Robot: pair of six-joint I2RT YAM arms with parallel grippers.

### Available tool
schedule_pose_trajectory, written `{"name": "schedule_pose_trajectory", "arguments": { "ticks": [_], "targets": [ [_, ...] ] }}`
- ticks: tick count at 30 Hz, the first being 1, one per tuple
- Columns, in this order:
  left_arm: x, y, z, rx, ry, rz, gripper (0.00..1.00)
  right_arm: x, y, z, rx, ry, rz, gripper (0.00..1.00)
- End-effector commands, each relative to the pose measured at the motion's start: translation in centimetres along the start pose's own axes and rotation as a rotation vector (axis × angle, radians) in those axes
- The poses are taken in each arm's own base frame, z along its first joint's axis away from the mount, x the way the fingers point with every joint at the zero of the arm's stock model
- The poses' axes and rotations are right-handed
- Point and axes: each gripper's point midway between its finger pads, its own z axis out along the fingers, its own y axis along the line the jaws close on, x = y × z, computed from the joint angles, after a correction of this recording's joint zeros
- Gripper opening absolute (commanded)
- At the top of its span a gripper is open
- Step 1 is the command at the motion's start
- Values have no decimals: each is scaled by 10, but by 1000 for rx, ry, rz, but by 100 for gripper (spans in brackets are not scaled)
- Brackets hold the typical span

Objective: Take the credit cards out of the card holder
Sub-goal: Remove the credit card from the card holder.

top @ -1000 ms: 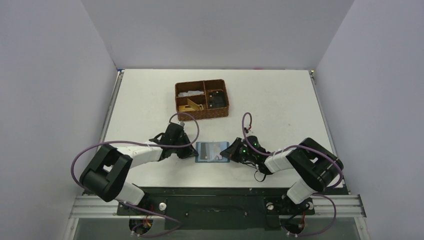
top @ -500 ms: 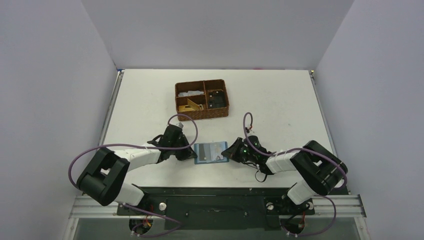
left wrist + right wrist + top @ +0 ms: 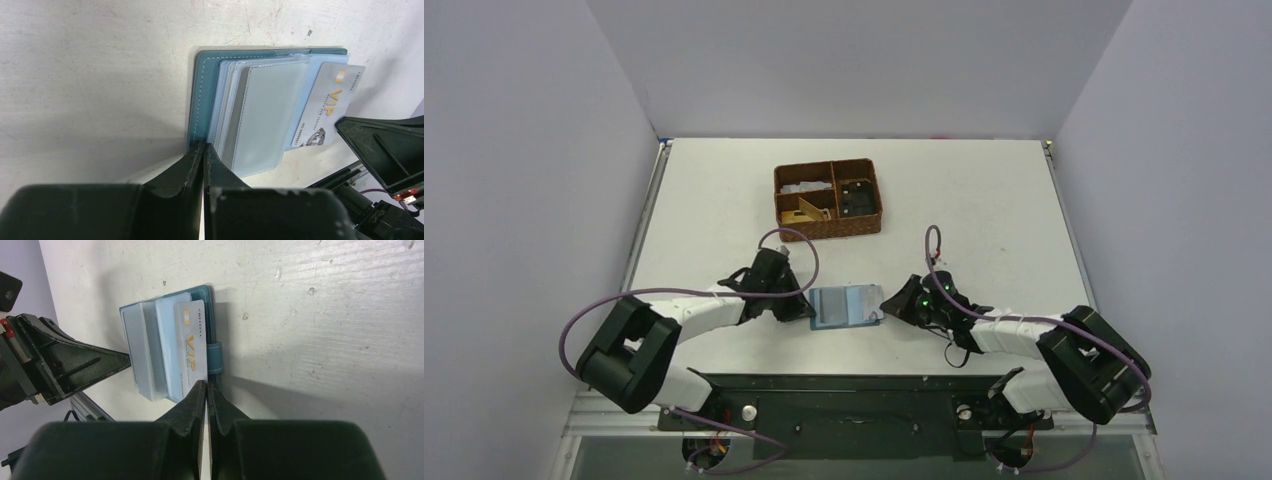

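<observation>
The teal-blue card holder (image 3: 834, 305) lies open on the table between the two grippers, its clear sleeves (image 3: 265, 110) fanned out. A silver credit card marked VIP (image 3: 327, 105) sticks out past the sleeves on the side of my right gripper. My left gripper (image 3: 204, 145) is shut, and its tips rest on the near edge of the teal cover (image 3: 204, 85). My right gripper (image 3: 206, 384) is also shut. Its tips bear on the near edge of the credit card (image 3: 190, 345), right beside the snap tab (image 3: 215, 357). From above, the left gripper (image 3: 809, 311) and right gripper (image 3: 887, 307) flank the holder.
A brown woven basket (image 3: 827, 236) with compartments stands behind the holder, with a gold piece (image 3: 807, 210) and a black item (image 3: 858, 197) inside. The table's near edge and the black base rail (image 3: 854, 385) lie in front of both grippers.
The right arm has swung outward, and its tips have shifted a little to the right. The silver card now shows further toward the holder's right edge. The left gripper has hardly moved.
</observation>
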Motion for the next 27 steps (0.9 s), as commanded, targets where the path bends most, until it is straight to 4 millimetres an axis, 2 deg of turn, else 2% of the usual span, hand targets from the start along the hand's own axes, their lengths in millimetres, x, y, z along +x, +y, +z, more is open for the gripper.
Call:
{"name": "schedule_pose_trajectory", "arguments": {
  "ticks": [1,6,8,12,15,20,27],
  "targets": [
    [11,39,-7,-173,43,21,0,-12,6,-7,5,-36,-30,0],
    [-5,15,-18,-133,17,53,0,-21,25,-12,-33,-46,-34,0],
    [-13,5,-25,-121,-2,67,5,-25,34,-15,-48,-50,-37,0],
    [-30,-22,-46,-69,-48,98,32,-32,52,-21,-86,-57,-38,0],
    [-40,-44,-57,-5,-70,116,35,-38,68,-26,-128,-66,-31,0],
    [-42,-79,-70,161,-59,107,40,-49,98,-38,-200,-80,-20,0],
    [-38,-107,-80,368,-19,54,44,-59,136,-54,-298,-82,2,0]
  ]
}}
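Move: The right hand already pinches the right long edge of the VIP credit card; the card's middle lies about 3 cm to its left and 1 cm ahead, over the holder's right page. The open card holder is centred some 9 cm left of that hand, level front to back and about 2 cm lower. From the shut left hand, at the holder's left edge, the card is about 15 cm right and 2 cm ahead, the holder's middle 9 cm right and 1 cm ahead. Keeping its pinch on the credit card, the right hand carries the card up off the page, about 10 cm, drifting slightly left and forward late on. The left hand first draws the holder's edge about 1.5 cm left, then lets go of it, opens nearly halfway and rises about 10 cm, swinging forward and then right towards the held card. ##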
